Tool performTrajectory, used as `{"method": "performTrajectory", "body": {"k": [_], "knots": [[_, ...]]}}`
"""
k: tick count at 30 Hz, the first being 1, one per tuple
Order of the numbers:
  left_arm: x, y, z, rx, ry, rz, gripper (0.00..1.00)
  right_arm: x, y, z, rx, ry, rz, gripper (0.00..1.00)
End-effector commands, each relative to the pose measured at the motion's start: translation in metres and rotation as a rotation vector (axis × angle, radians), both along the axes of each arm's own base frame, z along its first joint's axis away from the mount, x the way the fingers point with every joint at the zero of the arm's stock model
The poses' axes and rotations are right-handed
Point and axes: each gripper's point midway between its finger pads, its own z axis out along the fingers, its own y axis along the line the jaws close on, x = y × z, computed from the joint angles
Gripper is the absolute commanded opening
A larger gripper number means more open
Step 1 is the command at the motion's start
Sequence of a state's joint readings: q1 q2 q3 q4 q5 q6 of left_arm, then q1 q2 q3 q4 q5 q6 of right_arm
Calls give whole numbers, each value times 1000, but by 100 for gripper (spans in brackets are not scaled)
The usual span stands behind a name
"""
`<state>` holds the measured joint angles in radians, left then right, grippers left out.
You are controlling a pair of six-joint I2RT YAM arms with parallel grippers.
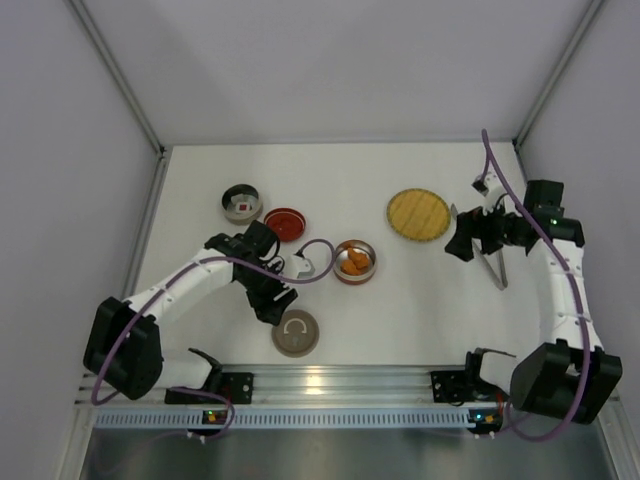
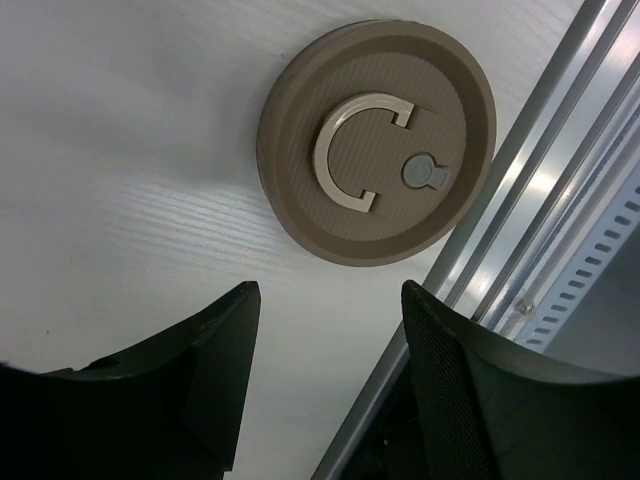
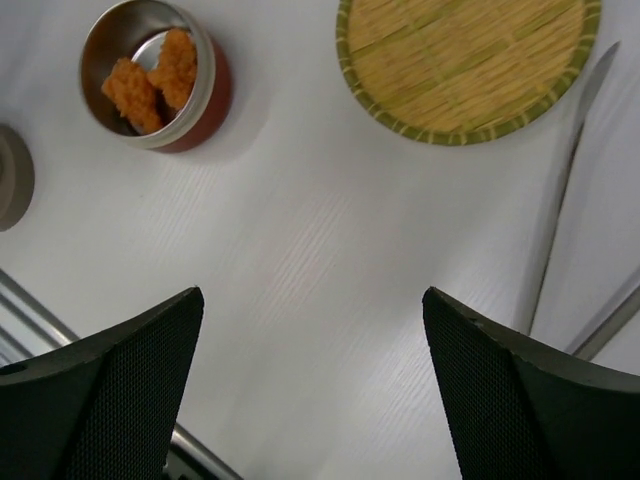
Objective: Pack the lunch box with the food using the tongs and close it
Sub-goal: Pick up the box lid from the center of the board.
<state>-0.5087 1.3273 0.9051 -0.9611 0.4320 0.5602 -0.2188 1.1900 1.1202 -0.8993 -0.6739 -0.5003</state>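
The lunch box lies apart in round pieces. A red tin (image 1: 354, 261) (image 3: 155, 75) holds two orange chunks (image 3: 150, 80). A grey tin (image 1: 241, 202) at the back left holds a small white and red piece. A shallow red round part (image 1: 285, 224) sits between them. A beige lid (image 1: 296, 332) (image 2: 377, 140) with a handle lies near the front rail. My left gripper (image 1: 272, 303) (image 2: 330, 300) hangs open just behind the lid, holding nothing. The silver tongs (image 1: 495, 265) (image 3: 560, 200) lie at the right. My right gripper (image 1: 462, 240) (image 3: 312, 300) stands open beside them over bare table.
A round woven yellow plate (image 1: 418, 214) (image 3: 465, 60) lies at the back right, with nothing on it. An aluminium rail (image 1: 330, 380) (image 2: 520, 220) runs along the near edge, close to the lid. Walls enclose the table on three sides.
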Motion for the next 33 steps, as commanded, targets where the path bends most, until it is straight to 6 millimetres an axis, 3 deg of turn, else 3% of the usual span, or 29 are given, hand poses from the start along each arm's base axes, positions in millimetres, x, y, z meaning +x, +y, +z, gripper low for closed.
{"method": "performTrajectory", "body": {"k": [1,6,8,10,11,13,17,18,21,23,24,28,33], "knots": [[10,-7,2,-21,-43,17,64,-29,27,-2,72,-7,85,88],[-2,-33,21,-212,-77,-135,64,-45,43,-22,94,61,142,68],[-7,-37,25,-261,-99,-184,64,-51,63,-28,136,114,188,61],[-18,-40,26,-319,-111,-272,64,-60,94,-36,163,174,259,60],[-22,-39,30,-336,-129,-297,64,-53,106,-34,163,132,282,60],[-29,-38,31,-365,-159,-368,64,-59,137,-39,183,173,330,60],[-50,-24,35,-381,-226,-493,65,-57,192,-42,194,198,439,59],[-53,-23,40,-398,-290,-539,66,-64,211,-40,211,213,497,59],[-65,-16,41,-419,-360,-613,67,-63,251,-51,241,285,578,54],[-69,-13,37,-414,-379,-640,67,-63,268,-57,245,305,601,54],[-69,-12,36,-412,-395,-658,67,-68,280,-71,232,350,619,54],[-72,-9,28,-403,-377,-691,67,-69,318,-83,212,378,657,55],[-64,-10,19,-386,-386,-663,67,-75,336,-107,158,396,622,55]]}}
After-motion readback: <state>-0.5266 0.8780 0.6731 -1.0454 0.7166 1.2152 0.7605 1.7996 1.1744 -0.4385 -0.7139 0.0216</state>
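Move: Low at the left hand's right and nearer the base is the box lid, about 6 cm right, 4 cm back and 6 cm below its fingers. For the right hand the lid is some 37 cm left, 16 cm back and 18 cm down. The lunch box with the food stands about 13 cm right of the lid and 14 cm farther out; the red dish is about 3 cm left of the lid and 23 cm beyond it. Sweeping left about 31 cm while sinking 12 cm and drawing back some 9 cm, the right hand goes past the lunch box's near side towards the lid, partly closing its empty fingers, tipping downward and turning counter-clockwise. The left hand first slides slightly right, then backs off about 6 cm, rising and dipping again late; its wrist turns clockwise, fingers swinging to slant right, gap unchanged. ##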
